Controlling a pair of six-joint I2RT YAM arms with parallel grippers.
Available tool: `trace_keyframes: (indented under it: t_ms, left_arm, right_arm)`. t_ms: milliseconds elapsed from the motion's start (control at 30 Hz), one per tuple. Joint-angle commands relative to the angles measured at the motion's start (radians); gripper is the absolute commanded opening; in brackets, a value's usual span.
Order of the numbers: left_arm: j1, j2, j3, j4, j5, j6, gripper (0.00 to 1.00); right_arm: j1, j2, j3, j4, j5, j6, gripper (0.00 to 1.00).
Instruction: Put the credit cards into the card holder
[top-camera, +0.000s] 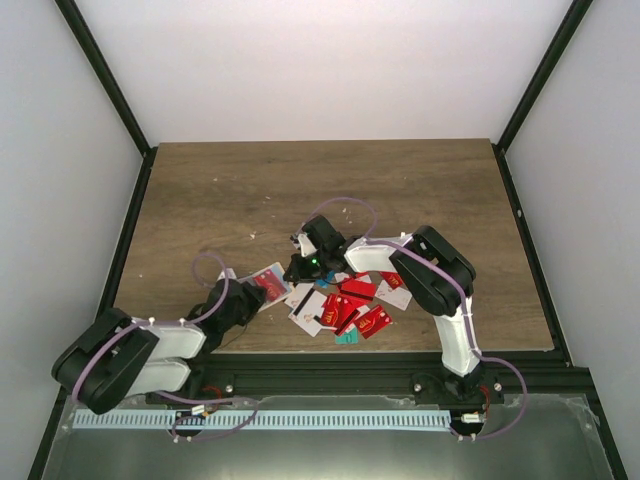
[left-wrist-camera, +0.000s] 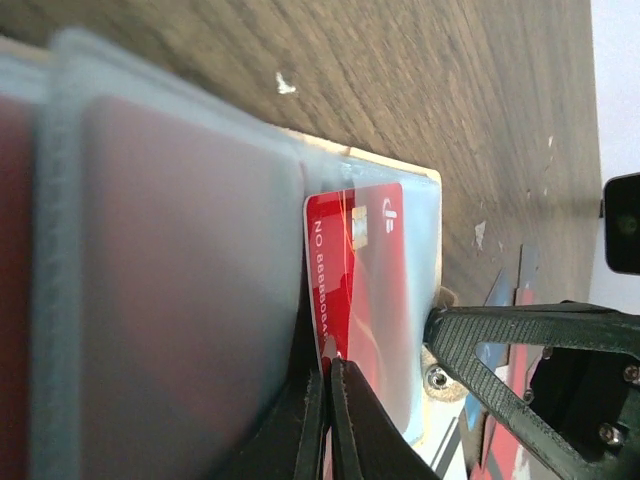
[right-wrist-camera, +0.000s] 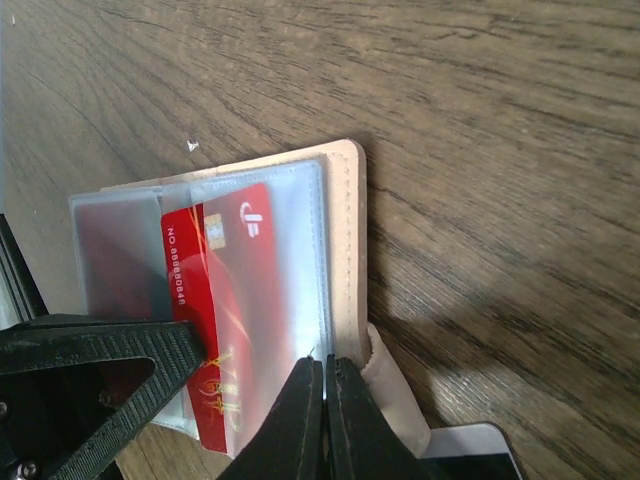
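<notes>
The beige card holder (top-camera: 268, 283) lies open on the wooden table, its clear sleeves facing up. My left gripper (top-camera: 248, 298) is shut on a red credit card (left-wrist-camera: 360, 270), which sits partly inside a clear sleeve. My right gripper (top-camera: 298, 270) is shut on the edge of that sleeve by the holder's beige rim (right-wrist-camera: 348, 230). The red card (right-wrist-camera: 215, 290) shows through the plastic in the right wrist view. In each wrist view the other gripper's black finger shows beside the card. A heap of mostly red credit cards (top-camera: 350, 305) lies just right of the holder, under the right arm.
The table's near edge and a black rail (top-camera: 330, 365) run just in front of the heap. Black frame posts (top-camera: 105, 80) stand at both sides. Small white specks (top-camera: 252, 236) dot the wood. A white card with a black stripe (top-camera: 303, 300) lies beside the holder.
</notes>
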Motion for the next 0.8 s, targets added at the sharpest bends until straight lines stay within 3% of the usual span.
trace_keyframes:
  t_ms: [0,700,767]
  left_arm:
    - [-0.014,0.07,0.027,-0.215,0.102,0.132,0.04]
    - [0.011,0.335,0.289,-0.314,0.171,0.39,0.04]
    - [0.017,0.334,0.314,-0.341,0.179,0.421,0.08]
  right_arm:
    - [0.004,0.062,-0.025,-0.154,0.098,-0.039,0.01]
    - [-0.03,0.047,0.009,-0.215,0.119,-0.072,0.01]
    - [-0.046,0.038,0.007,-0.219,0.118,-0.073,0.01]
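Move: The left hand still pinches the outer long edge of a red card that is already partly in its clear pocket on the card holder; the pocket's middle lies about 4 cm to its right, 2 cm ahead and roughly 1 cm below. The black-striped white card lies some 13 cm right of the left hand and 4 cm back. From the right hand, which grips the pocket's far edge, the pocket's middle is about 4 cm left, 3 cm back and 2 cm lower; the blue card is roughly 8 cm to its right and 1 cm back. The left hand, still pinching the red card, pushes it forward and to the right into the pocket, some 6 cm in all and level over the table, quickening towards the end while the wrist turns clockwise and rolls left side up by 10 to 15 degrees. The right hand keeps its pinch on the pocket's far edge, stays put at first, then gives way forward and right by nearly 4 cm, so that the left hand closes in on it. ##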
